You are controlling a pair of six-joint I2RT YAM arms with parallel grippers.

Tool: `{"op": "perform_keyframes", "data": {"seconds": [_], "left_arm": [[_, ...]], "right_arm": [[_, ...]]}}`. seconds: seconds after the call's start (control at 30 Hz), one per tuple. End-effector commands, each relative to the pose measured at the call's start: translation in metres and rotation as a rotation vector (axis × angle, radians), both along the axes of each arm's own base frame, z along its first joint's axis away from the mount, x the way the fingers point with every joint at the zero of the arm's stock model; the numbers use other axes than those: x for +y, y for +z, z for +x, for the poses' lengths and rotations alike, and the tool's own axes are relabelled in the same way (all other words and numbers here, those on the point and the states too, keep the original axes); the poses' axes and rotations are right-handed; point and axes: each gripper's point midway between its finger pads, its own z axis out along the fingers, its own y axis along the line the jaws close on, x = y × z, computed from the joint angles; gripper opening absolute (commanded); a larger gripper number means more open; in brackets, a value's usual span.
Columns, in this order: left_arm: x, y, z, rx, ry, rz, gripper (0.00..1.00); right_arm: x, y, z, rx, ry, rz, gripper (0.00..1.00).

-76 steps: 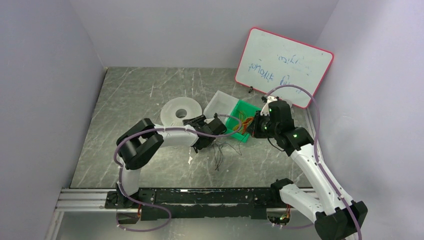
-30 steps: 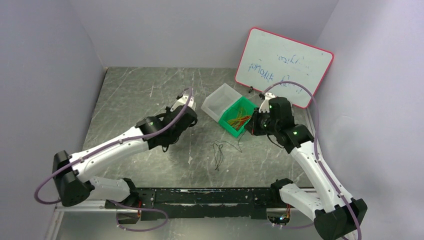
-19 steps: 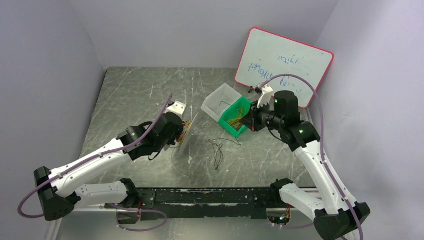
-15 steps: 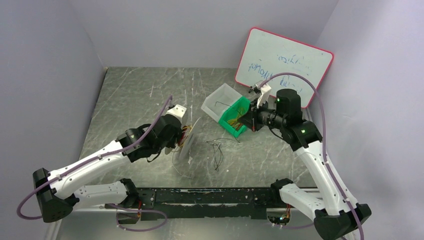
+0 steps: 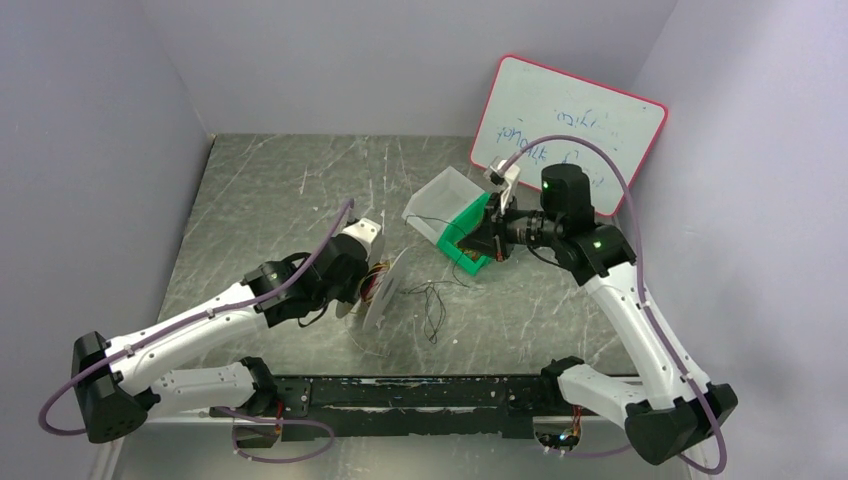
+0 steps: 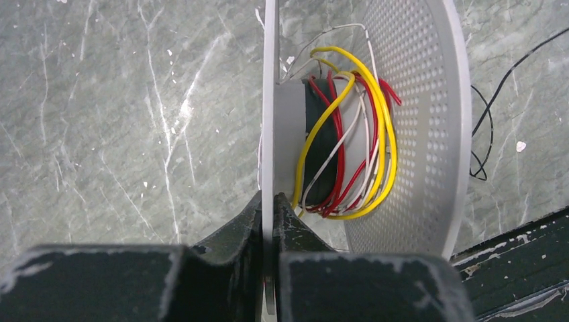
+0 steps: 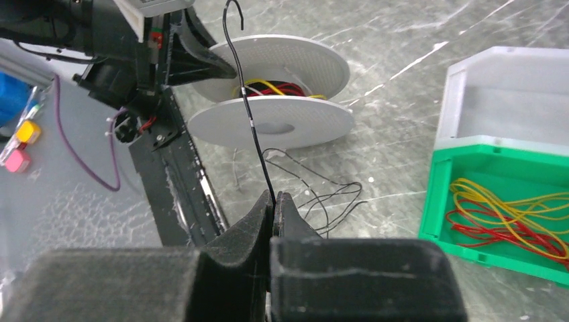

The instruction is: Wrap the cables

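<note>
My left gripper (image 5: 366, 287) (image 6: 270, 204) is shut on one flange of a white spool (image 5: 386, 290) (image 6: 429, 121), which it holds on edge just above the table. Yellow, red and white cables (image 6: 349, 154) are wound round the spool's hub. My right gripper (image 5: 480, 240) (image 7: 274, 196) is shut on a thin black cable (image 7: 249, 121) that stands up from its fingertips and ends in a small hook. It hovers by the green bin (image 5: 468, 250) (image 7: 443, 201), which holds yellow and red cables (image 7: 510, 215). Loose black cables (image 5: 435, 305) (image 7: 322, 194) lie on the table between the two grippers.
A clear white bin (image 5: 440, 200) (image 7: 510, 94) adjoins the green one at the back. A whiteboard (image 5: 570, 130) with a red rim leans on the back right wall. The black base rail (image 5: 420, 395) runs along the near edge. Grey walls close in left and right.
The left arm has picked the spool up off the table, turned it on edge and carried it toward the near edge. The right gripper has swung left and up over the bins.
</note>
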Motion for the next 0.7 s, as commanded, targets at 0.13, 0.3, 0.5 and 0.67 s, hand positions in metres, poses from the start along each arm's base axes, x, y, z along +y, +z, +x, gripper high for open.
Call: {"op": "perform_keyframes", "data": {"seconds": [0.13,0.3,0.5,0.67], "left_arm": [[-0.012,0.014,0.01,-0.054,-0.005,-0.057,0.18],[-0.012,0.015,0.01,-0.055,-0.018,-0.054,0.23],[-0.01,0.016,0.008,-0.055,-0.018,-0.051,0.31],[-0.005,0.024,0.006,-0.072,-0.012,-0.067,0.37]], "right_arm": [[0.021,-0.012,-0.022,0.118,0.137,-0.039,0.0],[0.036,-0.027,-0.029,0.185,0.18,-0.07,0.0],[0.048,-0.04,-0.03,0.248,0.203,-0.113,0.0],[0.051,-0.051,-0.026,0.296,0.197,-0.135,0.0]]}}
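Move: The grey spool, standing on edge with its left flange in the left fingers, has its middle about 4 cm ahead of that hand, 4 cm to its right and 7 cm below. From the right hand, which holds the black cable, the spool lies some 16 cm left, 2 cm ahead and 19 cm down. Some 28 cm below the right hand are the cable bundle, level with it and 6 cm left, and the green tray, 15 cm ahead and 3 cm right. The black cable, still pinched in the shut right fingers, is carried about 5 cm down and 5 cm left, with a smaller pull back, towards the spool; the wrist turns some 20 degrees, counter-clockwise and more downward. The spool's left flange is let go as the left fingers open about a quarter of their range, that hand staying in place around it. ##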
